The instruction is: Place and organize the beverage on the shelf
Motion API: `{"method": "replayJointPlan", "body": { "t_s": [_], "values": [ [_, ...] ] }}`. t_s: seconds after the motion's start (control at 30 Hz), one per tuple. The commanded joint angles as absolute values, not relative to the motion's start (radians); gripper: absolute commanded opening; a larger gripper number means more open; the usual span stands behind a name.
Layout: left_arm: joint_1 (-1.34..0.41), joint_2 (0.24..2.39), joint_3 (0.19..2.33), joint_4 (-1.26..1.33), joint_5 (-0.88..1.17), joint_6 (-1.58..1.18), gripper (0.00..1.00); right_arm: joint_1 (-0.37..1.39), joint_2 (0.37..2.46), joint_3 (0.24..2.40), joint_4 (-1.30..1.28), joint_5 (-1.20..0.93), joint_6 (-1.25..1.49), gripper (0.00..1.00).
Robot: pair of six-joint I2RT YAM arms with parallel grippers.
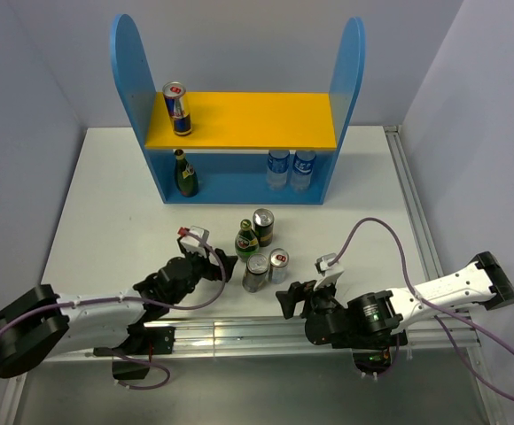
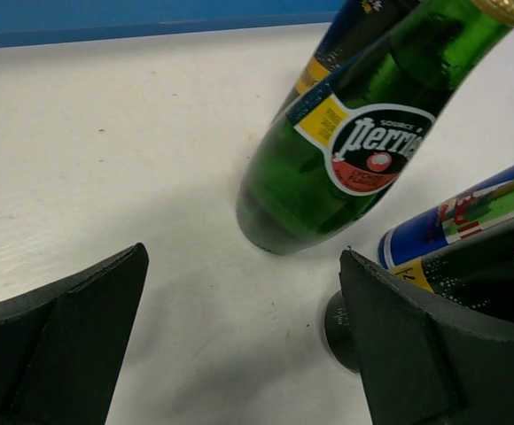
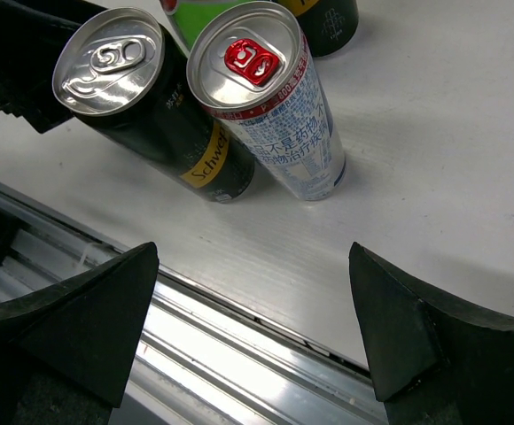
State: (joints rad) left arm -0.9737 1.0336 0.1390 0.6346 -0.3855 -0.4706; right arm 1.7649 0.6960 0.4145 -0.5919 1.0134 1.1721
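Note:
The shelf (image 1: 126, 71) stands at the back with a blue-silver can (image 1: 176, 108) on its yellow board and a green bottle (image 1: 184, 173) on the blue base. On the table a second green bottle (image 1: 246, 239) (image 2: 346, 150), two dark cans (image 1: 263, 221) (image 1: 256, 272) and a silver slim can (image 1: 277, 264) (image 3: 270, 106) stand in a cluster. My left gripper (image 1: 226, 266) (image 2: 239, 345) is open just left of the cluster, with the bottle ahead and the near dark can (image 2: 496, 274) behind its right finger. My right gripper (image 1: 294, 294) (image 3: 253, 328) is open and empty, right of the silver can.
Two small clear water bottles (image 1: 290, 168) stand on the shelf's lower level at the right. A metal rail (image 1: 266, 332) (image 3: 239, 354) runs along the table's near edge under my right gripper. Grey walls close in on both sides.

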Motion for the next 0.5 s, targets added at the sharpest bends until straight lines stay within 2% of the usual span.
{"method": "replayJointPlan", "body": {
  "t_s": [0.0,0.47],
  "values": [
    [-0.986,1.092,0.155,0.819,-0.318,-0.486,0.96,1.773,0.707,0.46,-0.598,1.071,1.2,0.95],
    [-1.003,1.446,0.258,1.072,-0.273,-0.434,0.93,1.773,0.69,0.453,-0.597,1.071,1.198,0.95]
  ]
}}
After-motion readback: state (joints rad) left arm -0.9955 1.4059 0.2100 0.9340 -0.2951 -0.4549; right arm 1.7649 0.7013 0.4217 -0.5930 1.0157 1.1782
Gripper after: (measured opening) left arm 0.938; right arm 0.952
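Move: The green bottle stands about 8 cm ahead of the left hand and 5 cm to its right, its middle near hand height. The near Schweppes can is 7 cm to the right and 2 back, with the Red Bull can at 12 cm right, level ahead; the far dark can is 12 ahead and 9 right. From the right hand, the bottle lies some 18 cm ahead and 10 left. Rightward and sinking, the open left hand slides about 5 cm across and 2 cm down, closing in on the green bottle until it stands before the gap between the fingers; the hand turns slightly clockwise. The right-hand finger comes up against the side of the near Schweppes can and pushes it along. ##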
